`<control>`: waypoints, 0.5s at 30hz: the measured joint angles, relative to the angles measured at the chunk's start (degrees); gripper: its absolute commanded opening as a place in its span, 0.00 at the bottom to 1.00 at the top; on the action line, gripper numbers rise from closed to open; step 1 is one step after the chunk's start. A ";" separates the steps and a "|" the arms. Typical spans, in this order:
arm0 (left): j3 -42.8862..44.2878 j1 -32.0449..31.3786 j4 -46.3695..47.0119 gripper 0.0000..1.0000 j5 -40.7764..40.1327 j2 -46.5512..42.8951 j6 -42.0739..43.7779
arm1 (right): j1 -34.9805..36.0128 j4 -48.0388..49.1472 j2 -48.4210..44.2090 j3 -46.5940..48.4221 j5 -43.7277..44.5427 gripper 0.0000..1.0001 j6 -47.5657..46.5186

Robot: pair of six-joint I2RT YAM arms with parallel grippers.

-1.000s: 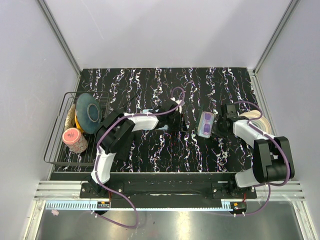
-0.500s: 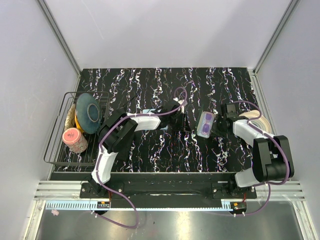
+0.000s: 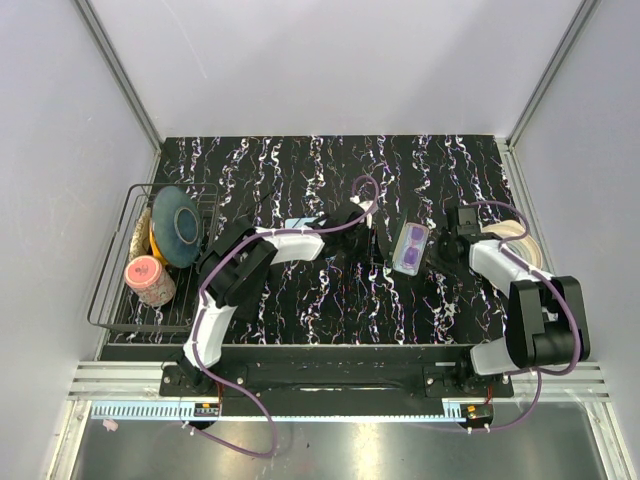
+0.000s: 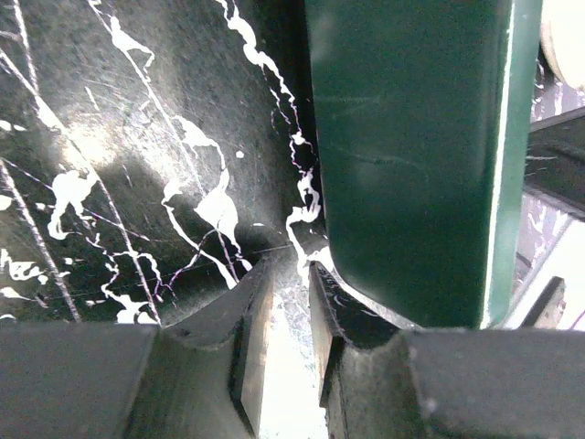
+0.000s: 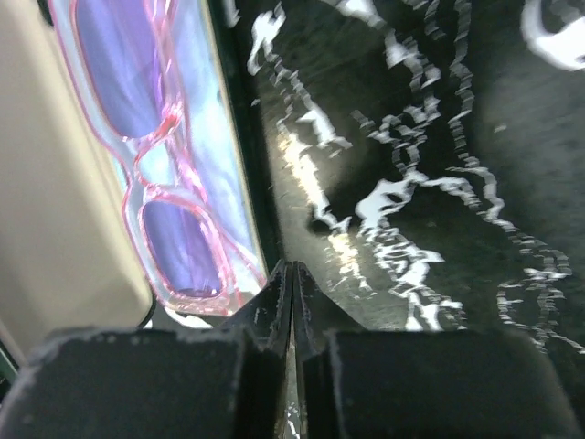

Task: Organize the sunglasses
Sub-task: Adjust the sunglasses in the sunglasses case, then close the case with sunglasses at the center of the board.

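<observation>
Pink-framed sunglasses with purple lenses lie in an open case on the black marbled table. In the right wrist view the sunglasses rest on the pale blue lining, with the beige case wall beside them. My right gripper is shut and empty, its tips on the table right at the case's edge. My left gripper stands on the case's other side, jaws a narrow gap apart with nothing between them. The dark green case lid rises just beside its right finger.
A wire dish rack at the left edge holds a teal plate and a pink jar. A cream round dish lies at the right edge. A small light-blue object sits by the left forearm.
My left gripper has slid right, up to the case lid. The right gripper has stayed put next to the case.
</observation>
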 measured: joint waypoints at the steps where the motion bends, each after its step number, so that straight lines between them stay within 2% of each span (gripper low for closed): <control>1: 0.20 -0.02 -0.26 0.27 -0.70 -0.04 0.17 | -0.52 -0.28 -0.63 0.00 0.57 0.11 0.02; 2: 0.52 -0.20 -0.87 0.27 -1.79 -0.11 0.44 | -1.22 -0.66 -1.36 0.00 1.29 0.19 0.04; 3: 0.85 -0.37 -1.44 0.27 -2.86 -0.20 0.79 | -1.99 -0.90 -2.05 0.00 1.77 0.23 0.11; 6: 1.49 -0.70 -3.02 0.28 -6.34 -0.55 1.68 | -4.11 -0.94 -2.69 0.20 2.89 0.30 0.33; 15: 2.86 -0.24 -5.38 0.29 -13.84 -1.05 3.82 | -5.68 2.80 4.94 1.51 0.61 0.25 0.11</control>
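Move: The open sunglasses case stands between the hands, its long side running roughly forward. From the right hand, close outside its near right corner, the case's tray with the sunglasses centres about 5 cm ahead and 5 cm left, at nearly finger height; the round plates lie some 18 cm right and 2 cm ahead. From the left hand the tray is about 3 cm ahead and 8 cm right, the raised green lid 4 cm ahead and 4 cm right, the blue cloth 6 cm ahead and 17 cm left. Rightward, away from the tray's side, the right hand swings nearly 4 cm in a small hop, rising about 1 cm, then sinking past its starting height and edging forward while its shut fingers part slightly. The left hand goes forward and leftward, about 4 cm in all, easing off sideways from the lid while its partly open fingers tip more steeply down. ##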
